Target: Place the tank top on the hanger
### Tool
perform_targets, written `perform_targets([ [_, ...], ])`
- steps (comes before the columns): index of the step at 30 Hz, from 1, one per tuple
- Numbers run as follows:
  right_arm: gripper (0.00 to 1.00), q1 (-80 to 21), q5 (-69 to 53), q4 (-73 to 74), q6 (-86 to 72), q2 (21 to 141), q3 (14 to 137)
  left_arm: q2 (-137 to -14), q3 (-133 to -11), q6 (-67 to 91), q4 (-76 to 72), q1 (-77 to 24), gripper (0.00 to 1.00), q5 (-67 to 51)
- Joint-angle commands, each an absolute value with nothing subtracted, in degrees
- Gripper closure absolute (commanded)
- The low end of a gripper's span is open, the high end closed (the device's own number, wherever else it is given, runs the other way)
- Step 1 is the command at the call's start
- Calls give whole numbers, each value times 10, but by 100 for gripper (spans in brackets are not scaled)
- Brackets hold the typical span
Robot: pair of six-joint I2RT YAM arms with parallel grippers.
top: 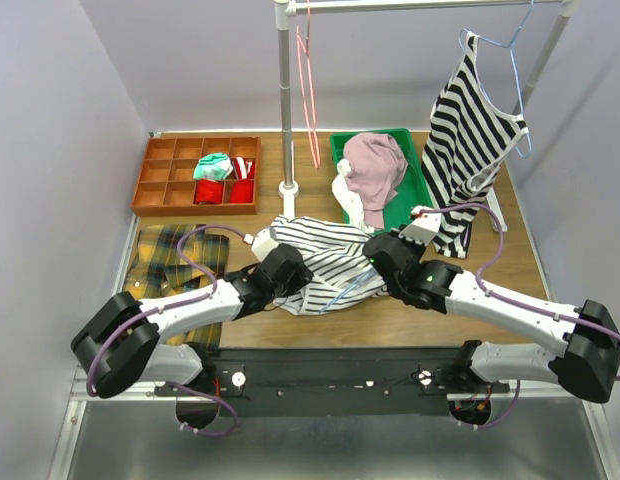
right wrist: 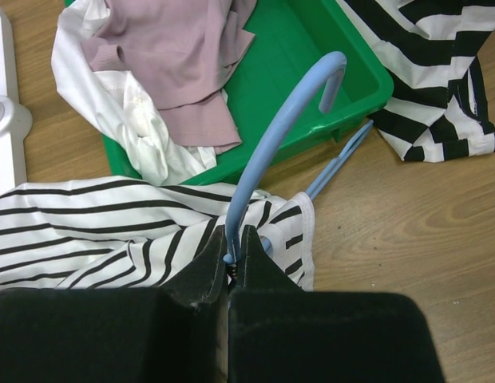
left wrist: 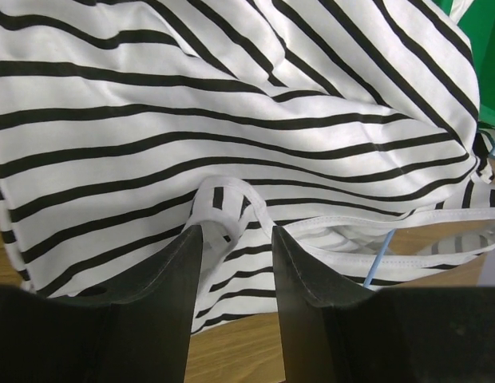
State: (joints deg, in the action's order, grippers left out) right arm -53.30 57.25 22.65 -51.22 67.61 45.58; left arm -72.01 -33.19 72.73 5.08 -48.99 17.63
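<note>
The tank top (top: pixel 325 255), white with thin dark stripes, lies crumpled on the table between the two arms. The light-blue hanger (right wrist: pixel 287 112) rises from it with its hook up, and my right gripper (right wrist: pixel 235 251) is shut on the hanger's neck just above the cloth. A lower wire of the hanger (left wrist: pixel 380 257) pokes out from under the fabric. My left gripper (left wrist: pixel 235 231) is at the tank top's (left wrist: pixel 231 120) near edge, jaws apart, and a folded strap (left wrist: pixel 223 203) sits between the fingertips, against the left one.
A green tray (top: pixel 415 185) behind holds a pink garment (top: pixel 375 160) and white cloth. A bold-striped top (top: pixel 475 130) hangs from the rail at the right. The rack pole (top: pixel 285 100), a pink-red hanger (top: pixel 310 90), a compartment box (top: pixel 195 175) and a plaid cloth (top: pixel 175 255) are to the left.
</note>
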Motion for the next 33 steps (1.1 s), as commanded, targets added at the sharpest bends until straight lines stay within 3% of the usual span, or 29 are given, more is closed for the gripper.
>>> perform_targets([
  [1,99,-535,561,253,-553,688,457,-739,-318,756,3,-486,53,156],
  [11,99,-535,559,249,-555,698,458,-756,-316,751,-11,-486,64,157],
  [14,99,-535,560,253,-562,707,461,-772,-312,738,-39,-486,78,153],
  [15,99,-535,562,255,-567,709,461,-774,-311,727,-46,-486,91,148],
  [17,99,-535,567,259,-575,721,468,-771,-302,713,-64,-486,100,141],
  [24,99,-535,626,373,-680,784,533,-661,-239,625,-71,-486,100,91],
  [33,99,-534,635,405,-705,834,592,-516,-217,574,17,-483,100,27],
])
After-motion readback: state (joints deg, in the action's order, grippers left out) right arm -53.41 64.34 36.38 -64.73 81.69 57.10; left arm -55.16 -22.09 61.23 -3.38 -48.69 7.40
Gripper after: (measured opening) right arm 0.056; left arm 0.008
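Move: The tank top's near strap stands just at the left hand's open fingers: about 1 cm ahead, 1 cm to the right and 2 cm below. The hanger's blue arm lies some 9 cm right of that hand and 4 cm back, and the green bin 19 cm right and 20 cm ahead. The right hand holds the hanger by its neck; from it the strap lies about 20 cm left, 9 cm back and 11 cm lower, the bin 3 cm left and 15 cm ahead, 14 cm down. The left fingers pinch the fold of the tank top's strap, shutting fully as the hand eases a couple of centimetres down and right onto it; then they draw it back towards the robot about 4 cm and lift some 5 cm, the hand turning about 15 degrees clockwise and tipping up. The right hand keeps its grip on the hanger and, as the left one pulls, edges forward and turns slightly clockwise. ##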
